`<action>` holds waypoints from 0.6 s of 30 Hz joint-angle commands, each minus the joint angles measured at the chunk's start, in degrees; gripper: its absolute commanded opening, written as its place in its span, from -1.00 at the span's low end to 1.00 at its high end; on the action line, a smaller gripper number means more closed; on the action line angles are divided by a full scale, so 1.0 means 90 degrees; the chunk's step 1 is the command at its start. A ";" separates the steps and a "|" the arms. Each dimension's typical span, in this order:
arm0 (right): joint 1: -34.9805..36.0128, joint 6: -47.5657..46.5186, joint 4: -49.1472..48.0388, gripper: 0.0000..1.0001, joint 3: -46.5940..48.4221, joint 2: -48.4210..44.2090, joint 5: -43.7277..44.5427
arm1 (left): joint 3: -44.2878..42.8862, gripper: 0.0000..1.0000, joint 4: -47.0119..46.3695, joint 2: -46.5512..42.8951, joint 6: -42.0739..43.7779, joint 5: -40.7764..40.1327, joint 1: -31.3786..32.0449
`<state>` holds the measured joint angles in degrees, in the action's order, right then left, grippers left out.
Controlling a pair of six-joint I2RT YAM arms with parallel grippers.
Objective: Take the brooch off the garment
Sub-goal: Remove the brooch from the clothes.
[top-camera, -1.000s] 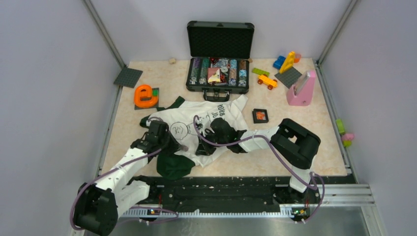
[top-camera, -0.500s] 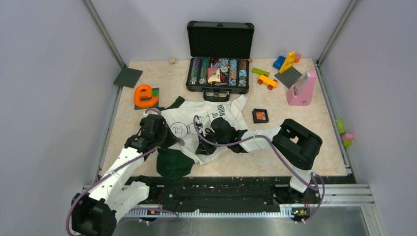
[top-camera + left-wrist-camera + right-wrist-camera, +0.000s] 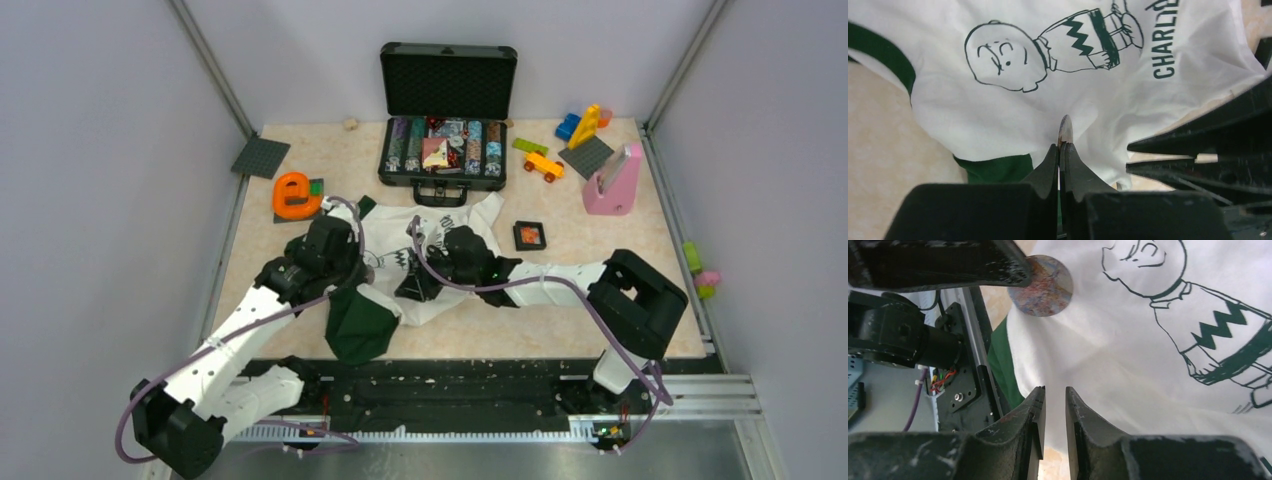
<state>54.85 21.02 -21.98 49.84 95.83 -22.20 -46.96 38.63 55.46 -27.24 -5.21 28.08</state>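
Observation:
The garment [image 3: 468,228] is a white T-shirt with green trim and a cartoon boy print [image 3: 1008,57], lying bunched at the table's middle. My left gripper [image 3: 1062,146] is shut on the brooch [image 3: 1066,129], a small round badge seen edge-on, against the white cloth. In the right wrist view the brooch [image 3: 1042,286] shows its mottled reddish face under the left fingers [image 3: 948,262]. My right gripper [image 3: 1054,390] is just above the shirt, its jaws a narrow gap apart with nothing between them. In the top view both grippers, left [image 3: 365,270] and right [image 3: 413,287], meet over the shirt.
An open black case [image 3: 447,110] stands behind the shirt. An orange letter "e" [image 3: 294,195] is at the left, a small black tile [image 3: 529,235] at the right. A pink stand [image 3: 613,182], an orange toy car [image 3: 543,165] and blocks are at the far right.
My left arm has risen, its gripper still near the right one. The shirt has bunched up and its green part has shifted.

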 commanded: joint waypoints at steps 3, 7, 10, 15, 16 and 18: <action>-0.0503 0.0700 -0.0760 -0.46 -0.0177 -0.0374 -0.0797 | -0.0008 -1.00 -0.0815 -0.0872 0.1941 0.0052 0.0456; -0.0607 0.0815 -0.0874 -0.17 -0.0260 -0.0524 -0.0932 | 0.0456 -1.00 -0.1419 -0.1448 0.3394 0.1221 0.0478; -0.0670 0.0877 -0.0918 -0.10 -0.0283 -0.0676 -0.1102 | 0.0685 -1.00 -0.1469 -0.1740 0.4421 0.2094 0.0490; -0.0881 0.1621 -0.0792 -0.06 -0.0183 -0.0913 -0.1334 | 0.1053 -1.00 -0.1779 -0.2052 0.5298 0.2429 0.0548; -0.0895 0.1762 -0.0619 -0.05 -0.0128 -0.0972 -0.1244 | 0.1113 -1.00 -0.1868 -0.2076 0.5397 0.2447 0.0559; -0.0896 0.2133 -0.0117 -0.03 -0.0001 -0.1034 -0.0998 | 0.1201 -1.00 -0.1973 -0.2086 0.5615 0.2472 0.0635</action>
<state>47.72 33.34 -26.20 47.27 89.95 -31.97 -37.50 27.29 37.63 15.03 13.26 32.86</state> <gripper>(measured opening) 0.474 0.012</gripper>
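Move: Hanging edge-on in the left hand's shut fingers, the brooch is already off the garment. The right fingertips lie about 7 cm to the left hand's right, 2 cm back and 3 cm lower. From the right hand the brooch is therefore 7 cm left, 2 cm ahead and 3 cm up. The garment's printed figure lies about 8 cm ahead of the right hand and 8 cm below, and the black tray some 13 cm ahead, 27 cm right and 8 cm below. Swinging the held brooch round towards the right gripper, the left hand rises nearly 5 cm, then sinks slightly while going right and back, its wrist turning some 45 degrees clockwise and tipping its fingers upward. The right hand also rises about 5 cm, easing to its right and slightly forward, and spreads its fingers further to face the brooch without touching it. ##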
